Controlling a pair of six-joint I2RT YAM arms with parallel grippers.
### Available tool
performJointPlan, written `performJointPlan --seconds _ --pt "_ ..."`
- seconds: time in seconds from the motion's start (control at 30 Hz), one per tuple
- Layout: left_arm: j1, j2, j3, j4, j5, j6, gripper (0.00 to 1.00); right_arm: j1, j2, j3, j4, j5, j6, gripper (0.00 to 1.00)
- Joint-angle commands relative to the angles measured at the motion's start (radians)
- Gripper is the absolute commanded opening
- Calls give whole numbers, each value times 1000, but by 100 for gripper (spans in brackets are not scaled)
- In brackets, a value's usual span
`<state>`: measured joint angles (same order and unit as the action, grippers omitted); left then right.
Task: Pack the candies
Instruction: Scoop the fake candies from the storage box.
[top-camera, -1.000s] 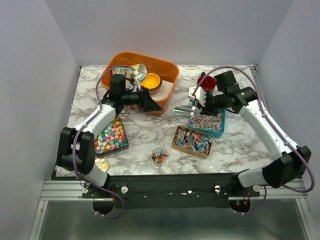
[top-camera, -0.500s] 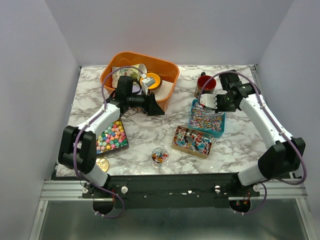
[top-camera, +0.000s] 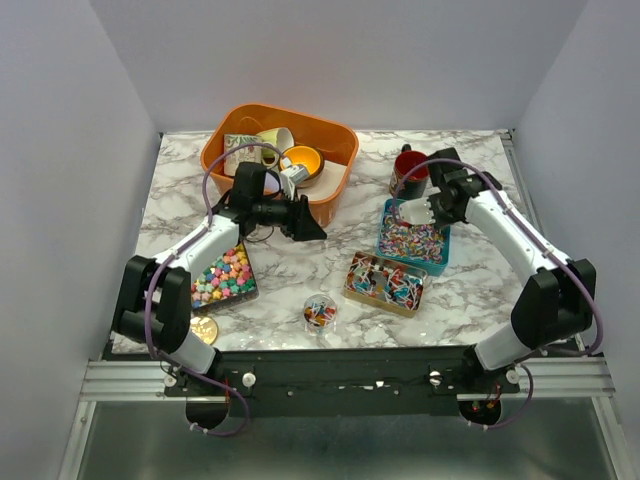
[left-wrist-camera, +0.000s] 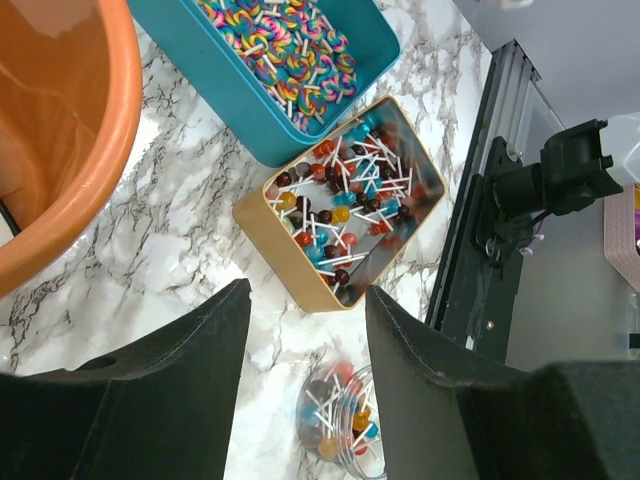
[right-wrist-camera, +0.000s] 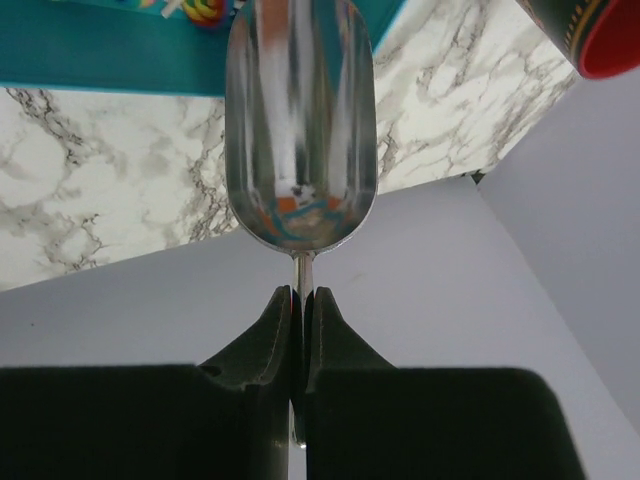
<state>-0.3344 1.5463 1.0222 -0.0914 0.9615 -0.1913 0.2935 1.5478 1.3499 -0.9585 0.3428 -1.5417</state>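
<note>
The candies lie in four containers. A teal box (top-camera: 412, 243) (left-wrist-camera: 290, 60) holds speckled sweets. Stick candies fill a gold tin (top-camera: 385, 283) (left-wrist-camera: 350, 200), and pastel star pieces fill a black tray (top-camera: 222, 275). A small clear round container (top-camera: 320, 311) (left-wrist-camera: 340, 430) also holds a few stick candies. My left gripper (top-camera: 305, 225) (left-wrist-camera: 305, 380) hangs open and empty above the marble, between the orange basin and the gold tin. My right gripper (top-camera: 428, 210) (right-wrist-camera: 300, 300) is shut on the handle of a metal scoop (top-camera: 408, 210) (right-wrist-camera: 300, 120), which looks empty and hangs over the teal box's far end.
An orange basin (top-camera: 340, 170) (left-wrist-camera: 50, 120) with cups and bowls stands at the back. A red mug (top-camera: 410, 172) (right-wrist-camera: 600, 30) sits just behind the teal box. A gold coin-like disc (top-camera: 204, 329) lies at the front left. The table ends in a metal rail (left-wrist-camera: 480, 250) in front.
My right arm has swung the scoop from out over the table to the far end of the teal box. My left gripper has drifted a little forward from the basin.
</note>
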Motion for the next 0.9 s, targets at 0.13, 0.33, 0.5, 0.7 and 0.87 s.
performJointPlan --seconds 0.13,0.33,0.5,0.7,0.87 --pt "-3 -51 -27 33 -14 -2 59 99 14 -133 95 100 -51 1" --pt "-3 -69 -51 28 -21 7 59 164 43 -52 3 30 60 1" --pt "-3 -63 -60 50 -21 -5 59 187 54 8 -71 -39 117 1" --pt "-3 -46 -45 58 -20 -16 59 182 37 -15 -69 -2 118 1" --pt "-3 -37 -42 64 -18 -23 59 164 6 -51 -29 73 63 1"
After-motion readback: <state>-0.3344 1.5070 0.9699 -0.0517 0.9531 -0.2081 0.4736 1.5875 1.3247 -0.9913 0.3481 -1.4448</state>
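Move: The right hand, scoop gripped, hangs above the right side of the teal candy box; the box's middle is about 6 cm to its left, 3 cm back and 15 cm below. The dark mug stands some 12 cm ahead and 5 cm left of the hand, and the brown lollipop box about 12 cm back and 13 cm left. From the idle left hand, the teal box lies about 25 cm right and 4 cm ahead. The right hand works the scoop's bowl low over the swirl lollipops in the teal box, seemingly in among them by the end. It first sinks about 3 cm while edging left and back, then sweeps left towards the middle of the box, some 6 cm left in all, barely turning and keeping its grip on the handle. ##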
